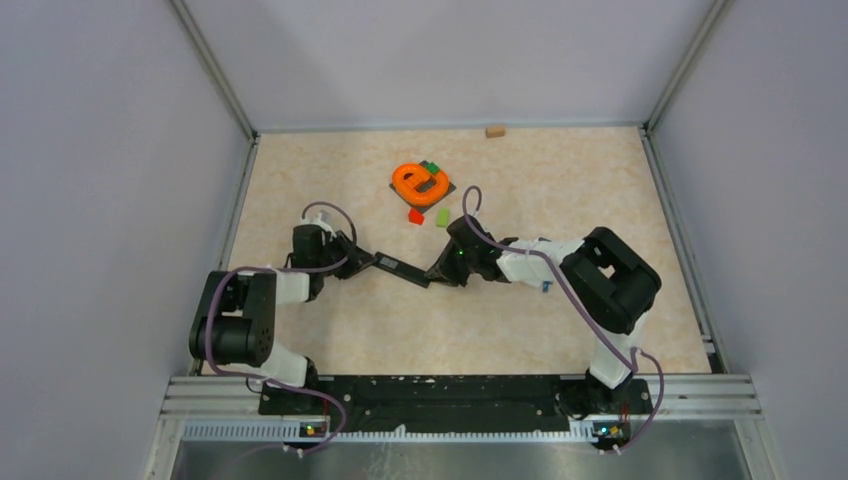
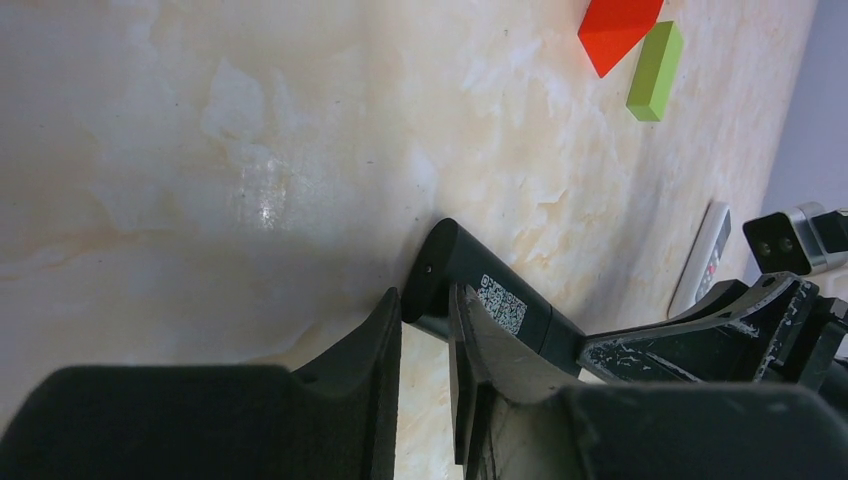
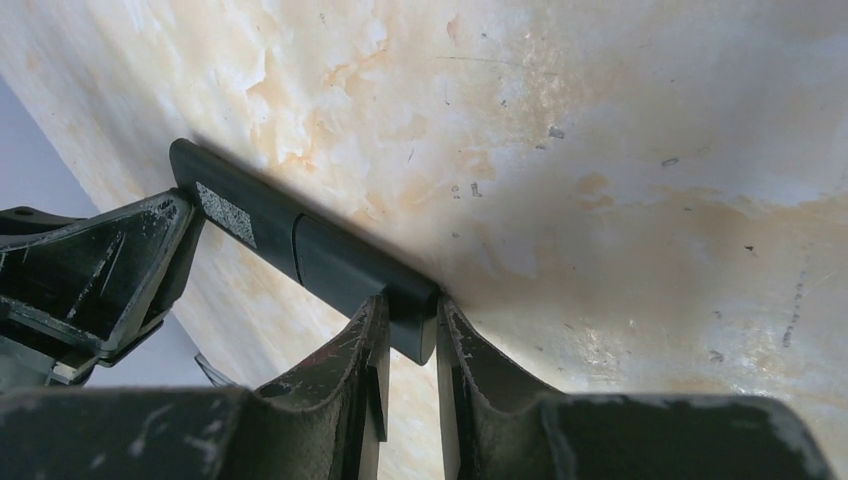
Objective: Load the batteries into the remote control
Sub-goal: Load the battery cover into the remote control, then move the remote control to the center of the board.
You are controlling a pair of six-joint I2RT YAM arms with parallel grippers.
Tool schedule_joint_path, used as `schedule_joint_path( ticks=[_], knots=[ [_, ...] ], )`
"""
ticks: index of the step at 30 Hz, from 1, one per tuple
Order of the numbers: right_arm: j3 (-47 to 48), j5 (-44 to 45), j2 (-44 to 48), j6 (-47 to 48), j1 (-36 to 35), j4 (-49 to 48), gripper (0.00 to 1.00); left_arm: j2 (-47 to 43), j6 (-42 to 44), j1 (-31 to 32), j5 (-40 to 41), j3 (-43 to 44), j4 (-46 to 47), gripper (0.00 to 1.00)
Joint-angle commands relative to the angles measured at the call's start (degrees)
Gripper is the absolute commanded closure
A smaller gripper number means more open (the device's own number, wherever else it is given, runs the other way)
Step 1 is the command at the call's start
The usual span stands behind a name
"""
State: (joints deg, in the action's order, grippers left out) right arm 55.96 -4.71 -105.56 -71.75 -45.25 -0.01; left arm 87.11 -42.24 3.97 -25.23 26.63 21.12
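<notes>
The black remote control (image 1: 400, 268) is held between my two grippers, just above the table. My left gripper (image 1: 362, 262) is shut on its left end; in the left wrist view both fingers press the rounded end of the remote control (image 2: 480, 295) at the gripper (image 2: 424, 300). My right gripper (image 1: 438, 272) is shut on the other end. In the right wrist view the remote control (image 3: 300, 240) runs away from the gripper (image 3: 412, 320) toward the left gripper (image 3: 100, 270). A seam crosses the remote's back beside a code label. No batteries can be made out.
An orange ring toy (image 1: 420, 180) sits on a dark plate behind the remote, with a red block (image 1: 415, 214) and a green block (image 1: 442, 216) in front of it. A tan block (image 1: 494, 130) lies by the back wall. A pale flat slab (image 2: 705, 255) lies beyond the right gripper.
</notes>
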Motion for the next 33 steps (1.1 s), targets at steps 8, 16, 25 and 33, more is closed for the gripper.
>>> schedule_joint_path(
  ticks=[8, 16, 25, 33],
  knots=[
    [3.05, 3.71, -5.97, -4.17, -2.46, -3.99, 0.79, 3.25, -2.5, 2.35, -6.92, -6.57, 1.71, 0.78],
    [5.17, 5.19, -6.46, -3.73, -2.65, -1.45, 0.78, 0.72, -3.14, 2.67, -4.5, -6.24, -0.27, 0.78],
    [3.45, 14.72, 6.37, 7.99, -2.27, 5.71, 0.55, -13.78, -0.22, 2.62, 7.39, 5.02, -17.17, 0.47],
    [3.5, 19.35, 18.62, 22.83, 3.51, 17.57, 0.32, -20.02, 2.89, 2.62, 14.46, 15.01, -28.35, 0.19]
  ],
)
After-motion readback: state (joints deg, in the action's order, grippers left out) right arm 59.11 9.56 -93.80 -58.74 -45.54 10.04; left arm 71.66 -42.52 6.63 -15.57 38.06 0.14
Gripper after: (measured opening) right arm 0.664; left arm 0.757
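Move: The closed-up remote control lies between the hands, its fingers-held left end at the left hand; its middle is about 6 cm right and 2 cm back of that hand, 1 cm below. From the right hand the same middle is about 6 cm left and 2 cm ahead, 1 cm below. The red block stands about 14 cm ahead and 3 cm left of the right hand, the green block 14 cm ahead and 2 cm right. The right hand nudges left against the remote held at both ends, then both hands open and rise 6–8 cm. ##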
